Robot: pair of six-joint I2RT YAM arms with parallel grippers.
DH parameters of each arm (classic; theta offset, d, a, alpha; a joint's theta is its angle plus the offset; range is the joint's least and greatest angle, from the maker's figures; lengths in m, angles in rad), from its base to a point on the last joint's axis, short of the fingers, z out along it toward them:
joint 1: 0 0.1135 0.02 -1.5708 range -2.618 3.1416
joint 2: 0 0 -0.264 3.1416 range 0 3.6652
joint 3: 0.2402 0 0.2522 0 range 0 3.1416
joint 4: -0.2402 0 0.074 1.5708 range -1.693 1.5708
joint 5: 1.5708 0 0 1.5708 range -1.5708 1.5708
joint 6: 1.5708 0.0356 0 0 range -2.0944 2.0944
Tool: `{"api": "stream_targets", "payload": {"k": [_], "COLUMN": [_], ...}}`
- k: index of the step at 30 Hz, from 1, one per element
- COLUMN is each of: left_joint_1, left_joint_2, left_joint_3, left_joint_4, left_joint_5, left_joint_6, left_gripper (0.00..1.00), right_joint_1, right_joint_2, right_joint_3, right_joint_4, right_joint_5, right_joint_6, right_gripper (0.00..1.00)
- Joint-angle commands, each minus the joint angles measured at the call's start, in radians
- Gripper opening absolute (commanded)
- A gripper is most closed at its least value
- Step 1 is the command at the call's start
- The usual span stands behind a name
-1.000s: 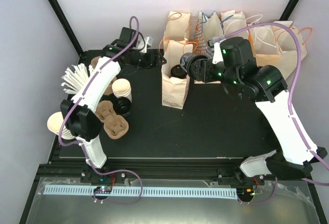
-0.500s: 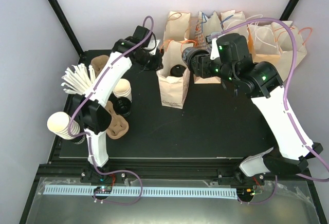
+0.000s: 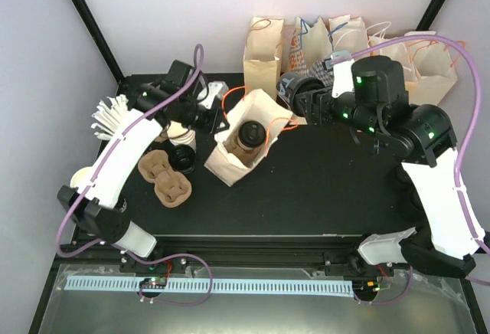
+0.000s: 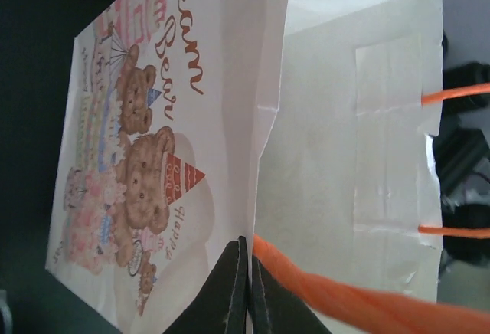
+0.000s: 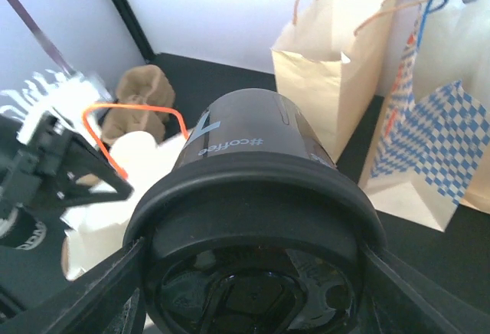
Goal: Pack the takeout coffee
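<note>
My right gripper (image 5: 253,276) is shut on the takeout coffee (image 5: 253,131), a dark-sided cup printed "#coffee" with a round black lid, one finger on each side of the lid. From above, the right gripper (image 3: 297,95) holds it over the back of the table, just right of an open paper bag (image 3: 230,162). The bag leans left and has orange handles. Another black-lidded cup (image 3: 251,133) stands inside it. My left gripper (image 4: 249,276) is shut on the rim of the bag (image 4: 214,81), beside an orange handle (image 4: 344,296). Above the table, the left gripper (image 3: 217,117) sits at the bag's left edge.
Several paper bags (image 3: 337,35) line the back edge behind the right gripper. Left of the open bag are brown pulp cup carriers (image 3: 164,177), stacked cream cups (image 3: 181,131), black lids (image 3: 182,159) and a bundle of white sticks (image 3: 111,116).
The left gripper shut on the bag's rim and pulled it left and nearer, so the bag now tilts with its mouth wide. The right gripper barely moved with the cup.
</note>
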Motion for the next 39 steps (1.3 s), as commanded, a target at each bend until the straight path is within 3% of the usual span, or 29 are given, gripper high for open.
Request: {"api": "stream_targets", "payload": {"k": [1,9,20,28,35,39], "left_joint_1": [-0.040,-0.107,-0.119,-0.211,-0.244,-0.248], "left_joint_2": [-0.105,-0.224,-0.199,-0.221,-0.295,-0.309], "left_joint_3": [-0.167,-0.322,-0.291,-0.325,-0.430,-0.466], "left_joint_4": [0.147,0.257,0.295,0.350,0.459,0.492], "left_joint_5": [0.146,0.124,0.118,0.096,0.093,0.135], "left_joint_6": [-0.002,-0.006,0.059,0.147,0.128,0.110], "left_gripper": [0.01,0.02,0.02,0.02,0.02,0.02], "right_joint_1": [0.002,0.002,0.008,0.077,0.177,0.309], "right_joint_2": [0.010,0.103,-0.085,-0.149,-0.128,-0.168], "right_joint_3": [0.056,0.057,-0.343,-0.546,-0.575,-0.651], "right_joint_4": [-0.039,-0.269,-0.240,-0.017,0.019,0.094], "right_joint_5": [-0.105,-0.317,-0.539,-0.409,-0.203,-0.070], "right_joint_6": [-0.007,-0.017,0.156,0.234,0.271,0.271], "right_gripper": [0.59,0.55,0.50,0.46,0.46,0.46]}}
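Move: The right hand holds a lidded coffee cup high; the paper bag's open mouth lies about 11 cm to its left, 4 cm ahead and 16 cm below. The cup already in the bag stands roughly 10 cm left, 4 cm ahead and 28 cm down, and the pale bag at the back some 26 cm ahead, 7 cm left and 31 cm down. From the left hand, pinching the rim, the mouth's middle is level and about 8 cm to the right. The right hand keeps its grip on the cup and brings it down about 18 cm, also back some 10 cm and a little left, tipping the fingers some 35 degrees further down so that the cup goes base first through the bag's mouth, beside the cup already in there. The left hand, shut on the rim by the orange handle throughout, draws the bag back about 9 cm and right 6 cm to bring the mouth under the descending cup, dipping slightly and turning some 20 degrees clockwise. ##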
